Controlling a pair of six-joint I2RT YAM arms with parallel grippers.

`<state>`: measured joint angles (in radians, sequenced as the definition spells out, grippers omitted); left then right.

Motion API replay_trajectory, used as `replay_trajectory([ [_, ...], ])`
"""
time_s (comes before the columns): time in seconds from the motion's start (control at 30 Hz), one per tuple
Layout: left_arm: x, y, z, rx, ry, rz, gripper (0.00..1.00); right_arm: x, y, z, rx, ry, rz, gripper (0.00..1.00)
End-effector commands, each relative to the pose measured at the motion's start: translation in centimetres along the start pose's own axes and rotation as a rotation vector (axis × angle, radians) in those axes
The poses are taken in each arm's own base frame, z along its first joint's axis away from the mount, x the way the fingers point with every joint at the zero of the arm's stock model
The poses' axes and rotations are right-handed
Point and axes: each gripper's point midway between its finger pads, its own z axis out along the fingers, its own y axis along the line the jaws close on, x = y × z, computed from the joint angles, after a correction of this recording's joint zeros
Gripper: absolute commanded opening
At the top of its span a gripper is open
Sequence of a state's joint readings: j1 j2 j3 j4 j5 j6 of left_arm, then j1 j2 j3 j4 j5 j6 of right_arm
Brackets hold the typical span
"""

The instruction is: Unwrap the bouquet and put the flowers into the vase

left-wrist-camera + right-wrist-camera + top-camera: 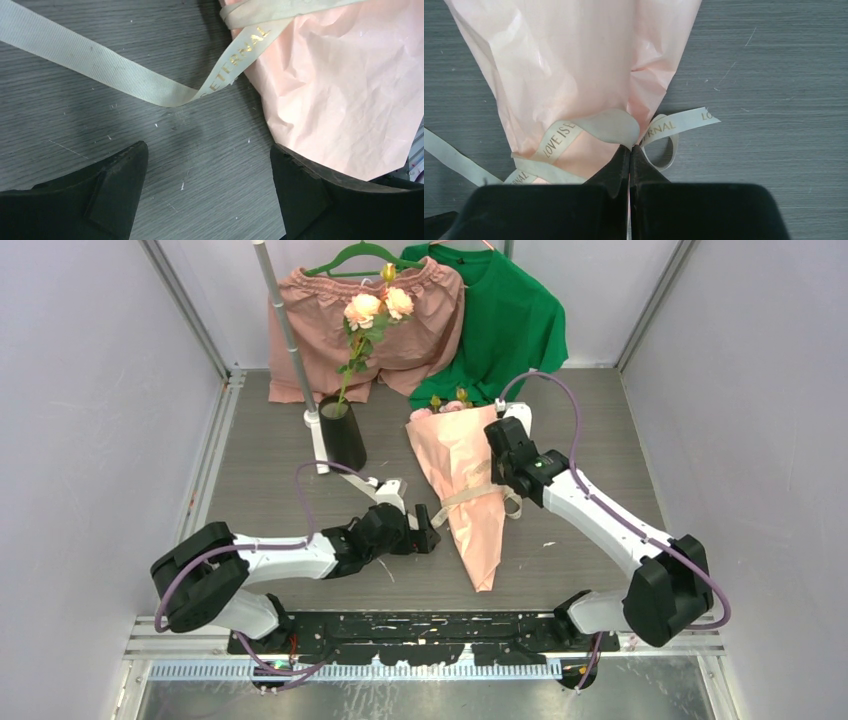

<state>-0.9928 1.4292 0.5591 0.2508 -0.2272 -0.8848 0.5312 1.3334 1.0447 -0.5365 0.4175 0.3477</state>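
The bouquet (462, 465) lies in the middle of the table, a salmon-pink paper cone (574, 60) with its point toward the arms. A few flowers (447, 404) peek out of its far end. A cream ribbon (599, 125) with gold lettering ties the cone. My right gripper (630, 148) is shut on a loop of that ribbon at the cone's right side (495, 478). My left gripper (207, 150) stands open low over the table just left of the cone (432, 530), nothing between its fingers. A loose ribbon tail (125, 70) lies ahead of it. The black vase (343, 435) stands at the back left.
Peach-cream roses (378, 308) stand in the vase. Behind it are a grey pole (288, 335) on a white base (318, 435), pink shorts (425, 330) on a green hanger and a green shirt (515, 325). Pale walls close in on both sides.
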Motion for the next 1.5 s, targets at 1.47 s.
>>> replay_trajectory([
  [1.47,-10.0,-2.2,17.7,-0.035,0.194,-0.142,0.91,-12.5,-7.4,-16.8,0.047,-0.45,0.281,0.01],
])
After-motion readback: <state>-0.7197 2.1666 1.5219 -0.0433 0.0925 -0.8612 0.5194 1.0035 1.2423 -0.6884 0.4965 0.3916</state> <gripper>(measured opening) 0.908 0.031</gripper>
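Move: The left hand, open, has the wide upper part of the bouquet's wrap about 20 cm ahead and 8 cm to its right, at nearly its own height; the vase stands some 20 cm ahead and 20 cm to its left. The right hand already pinches the ribbon above the wrap's right edge: the ribbon band round the waist is about 4 cm left, level front-to-back and 9 cm below, the wrap's upper part 12 cm ahead and 9 cm left, 10 cm lower. Up and over in an arc, the left hand rises about 16 cm while going forward, then drops as far and ends some 19 cm farther out and 10 cm to the right, its open fingers set down on the upper wrap. The right hand, keeping its pinch on the ribbon, lifts a little, waits while the left settles, then pulls steeply up, away from the band, ending 16 cm higher, slightly back and right, fingers tilting up some 20 degrees. ##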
